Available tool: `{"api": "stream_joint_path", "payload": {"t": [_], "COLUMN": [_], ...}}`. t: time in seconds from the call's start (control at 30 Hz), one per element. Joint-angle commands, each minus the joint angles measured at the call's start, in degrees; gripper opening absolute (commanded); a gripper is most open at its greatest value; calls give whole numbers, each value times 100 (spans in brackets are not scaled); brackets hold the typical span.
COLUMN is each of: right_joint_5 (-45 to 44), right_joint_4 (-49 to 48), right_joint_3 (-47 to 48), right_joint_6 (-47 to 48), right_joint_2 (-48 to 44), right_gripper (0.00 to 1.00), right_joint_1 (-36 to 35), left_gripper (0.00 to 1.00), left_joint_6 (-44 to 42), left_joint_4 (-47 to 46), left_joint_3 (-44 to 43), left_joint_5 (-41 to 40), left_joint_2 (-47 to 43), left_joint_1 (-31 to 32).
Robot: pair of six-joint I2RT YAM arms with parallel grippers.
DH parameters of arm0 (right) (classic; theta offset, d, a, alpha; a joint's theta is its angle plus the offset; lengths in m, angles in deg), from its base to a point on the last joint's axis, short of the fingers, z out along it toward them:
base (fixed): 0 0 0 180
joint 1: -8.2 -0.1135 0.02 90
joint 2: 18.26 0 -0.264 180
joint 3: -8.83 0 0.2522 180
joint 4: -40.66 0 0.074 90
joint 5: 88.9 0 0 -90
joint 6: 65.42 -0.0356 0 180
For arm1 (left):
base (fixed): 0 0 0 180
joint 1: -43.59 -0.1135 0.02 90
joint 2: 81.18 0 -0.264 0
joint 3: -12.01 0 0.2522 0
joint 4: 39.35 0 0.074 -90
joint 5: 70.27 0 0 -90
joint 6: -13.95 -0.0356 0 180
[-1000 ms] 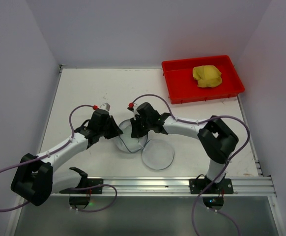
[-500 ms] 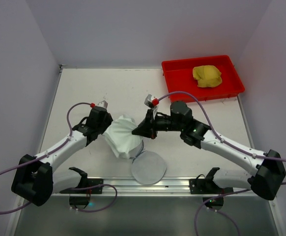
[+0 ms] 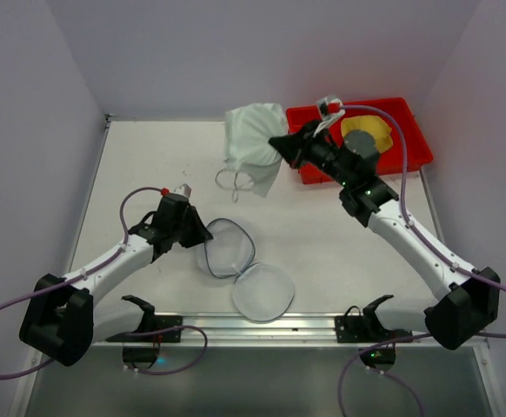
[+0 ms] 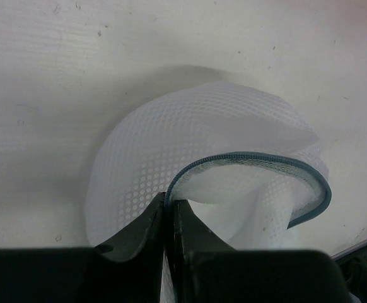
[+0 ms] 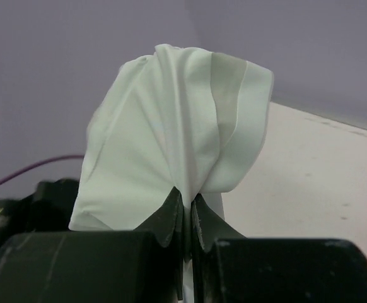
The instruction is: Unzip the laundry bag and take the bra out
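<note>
The laundry bag lies open near the table's front, its two white mesh halves spread apart, edged by a blue-grey zipper band. My left gripper is shut on the rim of the far half; the left wrist view shows the zipper edge running into the shut jaws. My right gripper is shut on the pale bra and holds it high over the back of the table, left of the red tray. Its thin straps hang down. In the right wrist view the bra bunches above the shut fingers.
A red rectangular tray stands at the back right with a yellow cloth in it, partly behind my right arm. Grey walls close in the table on three sides. A metal rail runs along the near edge.
My right gripper has pulled the bra out of the bag and carried it up and back toward the red tray. The emptied bag's far half still stands open. My left gripper has stayed on the bag's rim.
</note>
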Motion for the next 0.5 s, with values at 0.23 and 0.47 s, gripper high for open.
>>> {"api": "stream_joint_path", "payload": {"t": [0.23,0.47], "right_joint_5": [-914,-887], "right_joint_4": [1019,1582], "right_joint_3": [2404,3620], "right_joint_6": [103,-256], "right_joint_2": [2135,4087], "right_gripper": [0,0], "right_joint_1": [2185,2802], "left_gripper": [12,12], "left_joint_6": [-65,-100], "left_joint_4": [-213,-169], "left_joint_3": [-137,-357], "left_joint_5": [145,154], "left_joint_2": [6,120], "left_joint_1": [-54,-63]}}
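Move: The red bin I'm taking the white bra to has its middle about 31 cm ahead of my right hand, 28 cm to its right and 32 cm below. The yellow cloth already in the bin lies roughly 34 cm ahead, 32 cm right and 32 cm below. From my left hand, still pinching the laundry bag's zip edge, the bin is some 38 cm ahead and 42 cm right, a few cm lower. I sweep my right hand quickly forward and to the right, about 26 cm out and 18 cm across, to bring the white bra over the red bin. I stay nearly level at first, then dip some 9 cm late on, turning the hand about 35 degrees clockwise and tipping the fingertips down a little. My shut fingers keep their pinch on the cloth. ##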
